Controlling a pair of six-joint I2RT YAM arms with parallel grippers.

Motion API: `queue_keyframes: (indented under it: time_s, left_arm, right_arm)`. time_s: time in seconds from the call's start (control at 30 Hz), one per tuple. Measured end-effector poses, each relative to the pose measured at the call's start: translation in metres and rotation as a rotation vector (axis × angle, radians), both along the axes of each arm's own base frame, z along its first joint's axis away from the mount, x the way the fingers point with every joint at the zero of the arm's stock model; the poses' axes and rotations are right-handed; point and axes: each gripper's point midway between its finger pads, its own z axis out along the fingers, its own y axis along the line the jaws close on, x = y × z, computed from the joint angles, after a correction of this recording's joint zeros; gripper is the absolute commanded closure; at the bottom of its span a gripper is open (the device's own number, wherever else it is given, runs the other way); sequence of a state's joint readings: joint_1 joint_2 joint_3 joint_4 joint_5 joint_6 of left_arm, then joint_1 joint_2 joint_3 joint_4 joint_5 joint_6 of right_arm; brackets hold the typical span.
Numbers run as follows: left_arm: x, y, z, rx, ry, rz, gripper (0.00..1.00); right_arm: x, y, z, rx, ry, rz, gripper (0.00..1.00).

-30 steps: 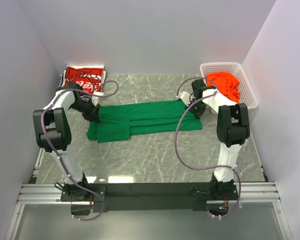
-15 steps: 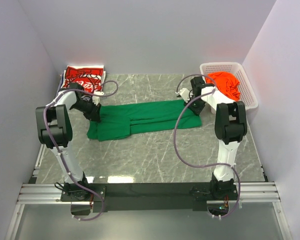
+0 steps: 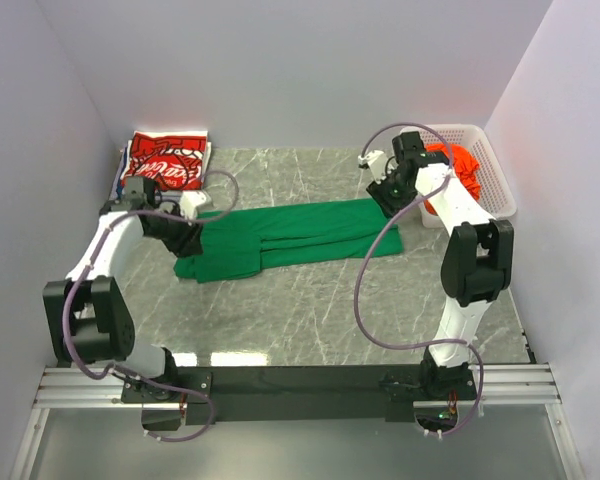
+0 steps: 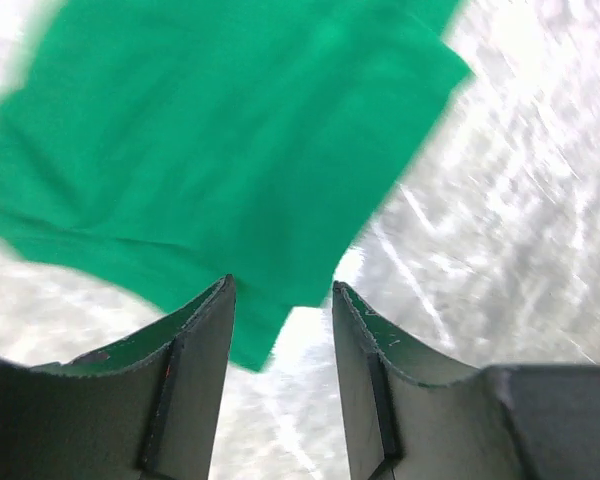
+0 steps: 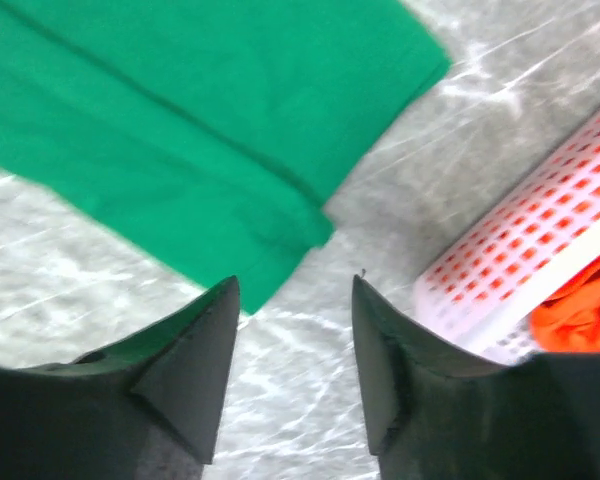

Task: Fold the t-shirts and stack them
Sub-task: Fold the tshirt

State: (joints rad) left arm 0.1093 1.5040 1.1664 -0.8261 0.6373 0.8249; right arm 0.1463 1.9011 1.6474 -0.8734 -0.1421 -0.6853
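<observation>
The green t-shirt lies folded into a long strip across the middle of the table; it also fills the upper part of the left wrist view and the right wrist view. A red t-shirt with white lettering lies folded at the back left corner. The orange t-shirt is bunched in the white basket. My left gripper hangs open over the strip's left end, nothing between its fingers. My right gripper is open and empty above the strip's right end.
White walls close in the table at the back and both sides. The basket stands just right of my right gripper. Both arms' cables loop over the marble table.
Both grippers have opened and let go of the green t-shirt's ends. Both arms have lifted and drawn back from the cloth, the left elbow swinging toward the front.
</observation>
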Motion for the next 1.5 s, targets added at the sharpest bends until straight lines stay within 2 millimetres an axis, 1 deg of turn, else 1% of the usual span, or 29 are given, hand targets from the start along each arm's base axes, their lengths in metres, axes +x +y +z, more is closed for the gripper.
queue_keyframes:
  time_s: [0.07, 0.1, 0.2, 0.27, 0.33, 0.4, 0.63, 0.67, 0.73, 0.77, 0.8, 0.87, 0.9, 1.0, 1.1, 1.17, 1.27, 1.4, 1.5]
  left_arm:
    - [-0.015, -0.008, -0.011, 0.008, 0.021, -0.021, 0.51]
    - [-0.023, -0.012, -0.021, 0.017, 0.038, -0.028, 0.51]
    - [-0.048, -0.025, -0.052, 0.061, 0.098, -0.059, 0.51]
    - [-0.061, -0.035, -0.066, 0.097, 0.118, -0.083, 0.51]
    - [-0.069, -0.045, -0.076, 0.139, 0.108, -0.106, 0.52]
    - [-0.069, -0.050, -0.081, 0.172, 0.091, -0.109, 0.52]
    - [-0.049, -0.049, -0.096, 0.268, 0.022, -0.038, 0.53]
    - [-0.047, -0.049, -0.099, 0.280, 0.017, -0.033, 0.53]
    - [-0.046, -0.047, -0.107, 0.305, 0.020, -0.021, 0.58]
    - [-0.042, -0.048, -0.108, 0.309, 0.011, -0.016, 0.60]
    - [-0.040, -0.047, -0.108, 0.315, 0.002, -0.011, 0.62]
    - [-0.035, -0.048, -0.108, 0.317, -0.008, -0.004, 0.69]
    - [-0.033, -0.048, -0.109, 0.318, -0.009, -0.004, 0.78]
    - [-0.028, -0.047, -0.108, 0.330, -0.017, 0.000, 0.90]
    - [-0.028, -0.047, -0.106, 0.333, -0.004, -0.003, 0.95]
    - [-0.033, -0.048, -0.103, 0.329, 0.026, -0.014, 0.98]
    - [-0.035, -0.051, -0.092, 0.318, 0.056, -0.032, 0.99]
    - [-0.022, -0.057, -0.063, 0.290, 0.034, -0.046, 0.99]
    - [-0.005, -0.057, -0.041, 0.270, -0.011, -0.036, 0.99]
  right_arm:
    - [-0.009, 0.003, 0.000, 0.024, 0.019, -0.005, 0.54]
    - [-0.016, 0.004, -0.004, 0.034, 0.041, -0.010, 0.57]
    - [-0.038, 0.007, -0.025, 0.057, 0.127, -0.029, 0.62]
    - [-0.055, 0.008, -0.039, 0.065, 0.192, -0.044, 0.63]
    - [-0.067, 0.009, -0.049, 0.075, 0.235, -0.061, 0.63]
    - [-0.071, 0.009, -0.054, 0.079, 0.254, -0.076, 0.64]
    - [-0.069, 0.011, -0.066, 0.086, 0.276, -0.119, 0.65]
    - [-0.069, 0.011, -0.069, 0.086, 0.282, -0.123, 0.65]
    - [-0.070, 0.011, -0.072, 0.085, 0.292, -0.130, 0.65]
    - [-0.070, 0.011, -0.073, 0.085, 0.293, -0.132, 0.65]
    - [-0.070, 0.011, -0.073, 0.084, 0.293, -0.134, 0.65]
    - [-0.070, 0.011, -0.073, 0.084, 0.292, -0.135, 0.66]
    - [-0.070, 0.010, -0.073, 0.082, 0.292, -0.135, 0.66]
    - [-0.069, 0.009, -0.073, 0.077, 0.288, -0.136, 0.66]
    - [-0.068, 0.008, -0.073, 0.071, 0.284, -0.138, 0.66]
    - [-0.068, 0.008, -0.073, 0.070, 0.283, -0.138, 0.66]
    - [-0.068, 0.007, -0.073, 0.066, 0.281, -0.139, 0.67]
    - [-0.068, 0.007, -0.073, 0.064, 0.280, -0.136, 0.67]
    - [-0.067, 0.007, -0.073, 0.063, 0.280, -0.136, 0.67]
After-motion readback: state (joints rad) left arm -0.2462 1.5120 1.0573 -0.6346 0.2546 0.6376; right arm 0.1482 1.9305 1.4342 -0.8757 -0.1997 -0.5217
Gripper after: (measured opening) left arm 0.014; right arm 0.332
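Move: The green t-shirt lies flat in a long strip. The spot to pinch, near its near edge at the left end, is about 3 cm back, 5 cm right and 11 cm below the left hand. The stack of folded t-shirts is roughly 23 cm ahead of that hand and 7 cm left. The green shirt's near right corner lies some 8 cm back, 2 cm right and 10 cm below the right hand; the basket is about 8 cm ahead and 16 cm right. The green t-shirt's near edge at the left end is pinched by the left hand, which swings back and right while sinking about 11 cm, eases forward, shuts its half-open fingers with the wrist rolled some 20 degrees, left side up, then lifts and edges forward. The right hand draws back and down to hover by the near right corner, fingers half closing but left apart, then stays. ##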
